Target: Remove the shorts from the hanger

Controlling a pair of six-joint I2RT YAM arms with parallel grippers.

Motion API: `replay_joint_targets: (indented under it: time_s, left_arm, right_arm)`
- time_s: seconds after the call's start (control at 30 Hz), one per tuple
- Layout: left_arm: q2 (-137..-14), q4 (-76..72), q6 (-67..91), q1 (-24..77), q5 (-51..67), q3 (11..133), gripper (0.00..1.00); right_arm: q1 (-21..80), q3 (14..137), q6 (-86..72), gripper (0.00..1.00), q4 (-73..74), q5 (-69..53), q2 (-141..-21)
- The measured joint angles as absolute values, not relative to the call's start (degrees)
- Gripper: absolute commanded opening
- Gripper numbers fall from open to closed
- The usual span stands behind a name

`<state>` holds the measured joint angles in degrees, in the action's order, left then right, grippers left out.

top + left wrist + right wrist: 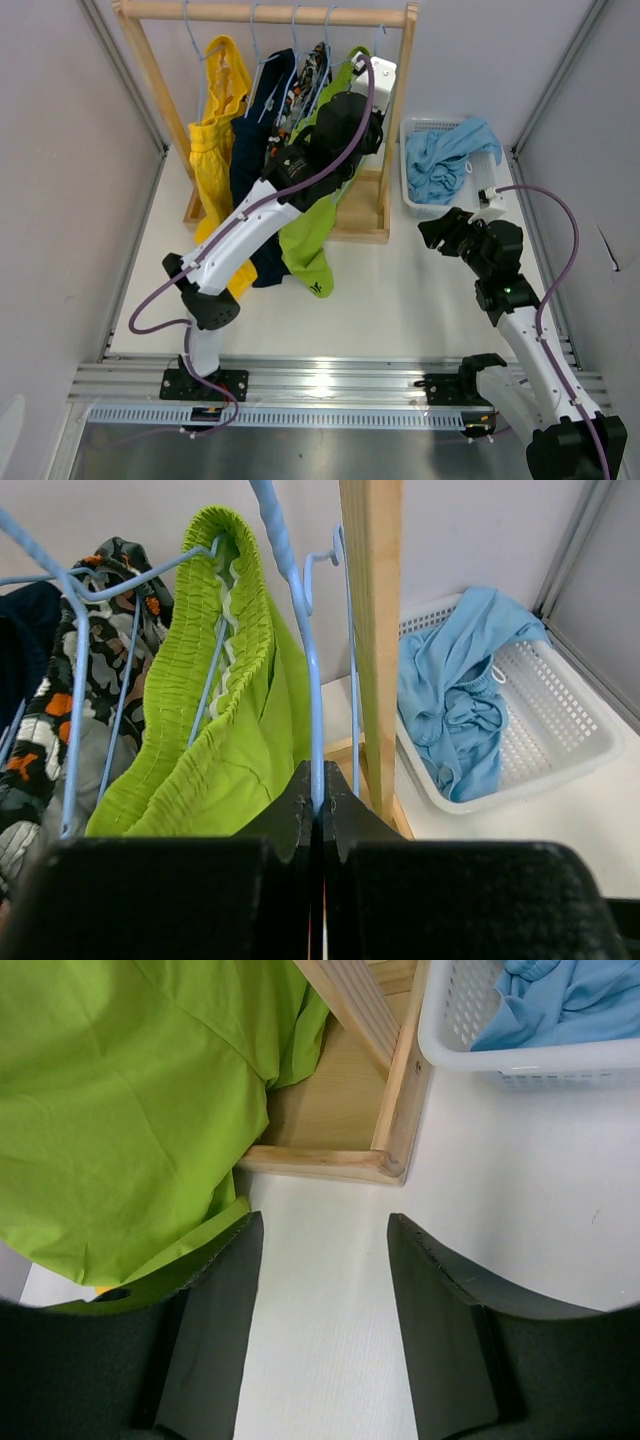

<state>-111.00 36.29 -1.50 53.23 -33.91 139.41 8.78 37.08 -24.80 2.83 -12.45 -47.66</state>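
Note:
Yellow shorts (215,130), navy shorts (255,120) and patterned shorts (305,75) hang on blue hangers from the wooden rack (270,12). The lime green shorts (305,240) (220,740) hang at the right end, their leg drooping down to the table. My left gripper (352,112) (318,792) is shut on the wire of the empty blue hanger (298,610) beside them. The light blue shorts (445,160) (455,700) lie in the white basket (408,170). My right gripper (440,232) (325,1228) stands open and empty over the table, just right of the green fabric (130,1110).
The rack's wooden base frame (330,1165) and its right post (370,630) stand between the green shorts and the basket (570,750). Grey walls close in both sides. An aluminium rail runs along the near edge.

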Motion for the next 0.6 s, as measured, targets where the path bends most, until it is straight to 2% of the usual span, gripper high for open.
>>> replay_joint_targets:
  time_s: [0.6]
  left_arm:
    - [-119.15, 23.14, -1.52, 48.03, -27.92, 145.97, 0.00]
  right_arm:
    - [8.78, 34.35, -24.77, 0.58, 2.72, -12.86, -45.06]
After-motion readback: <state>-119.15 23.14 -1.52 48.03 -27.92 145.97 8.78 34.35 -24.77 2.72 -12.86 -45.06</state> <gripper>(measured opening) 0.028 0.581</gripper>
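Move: The left hand still grips the empty hanger by its neck; the free stretch of wooden rail it is going for lies about 9 cm ahead, practically in line with the hand, and 9 cm higher. The right post stands some 9 cm ahead and 6 cm to the right, while the green shorts hang about 9 cm to the left, 2 cm ahead and well below. From the right hand, that stretch of rail is about 18 cm ahead, 15 cm left and 30 cm up. With its fingers kept shut on the hanger's twisted neck, the left hand carries the empty hanger about 6 cm forward towards the rail, into the gap between the green shorts' hanger and the right post, and on the way lifts it a good 2 cm. The wrist tips the fingers up and rolls its left side down by a little under 10 degrees each, bringing the hook end up to the rail. ##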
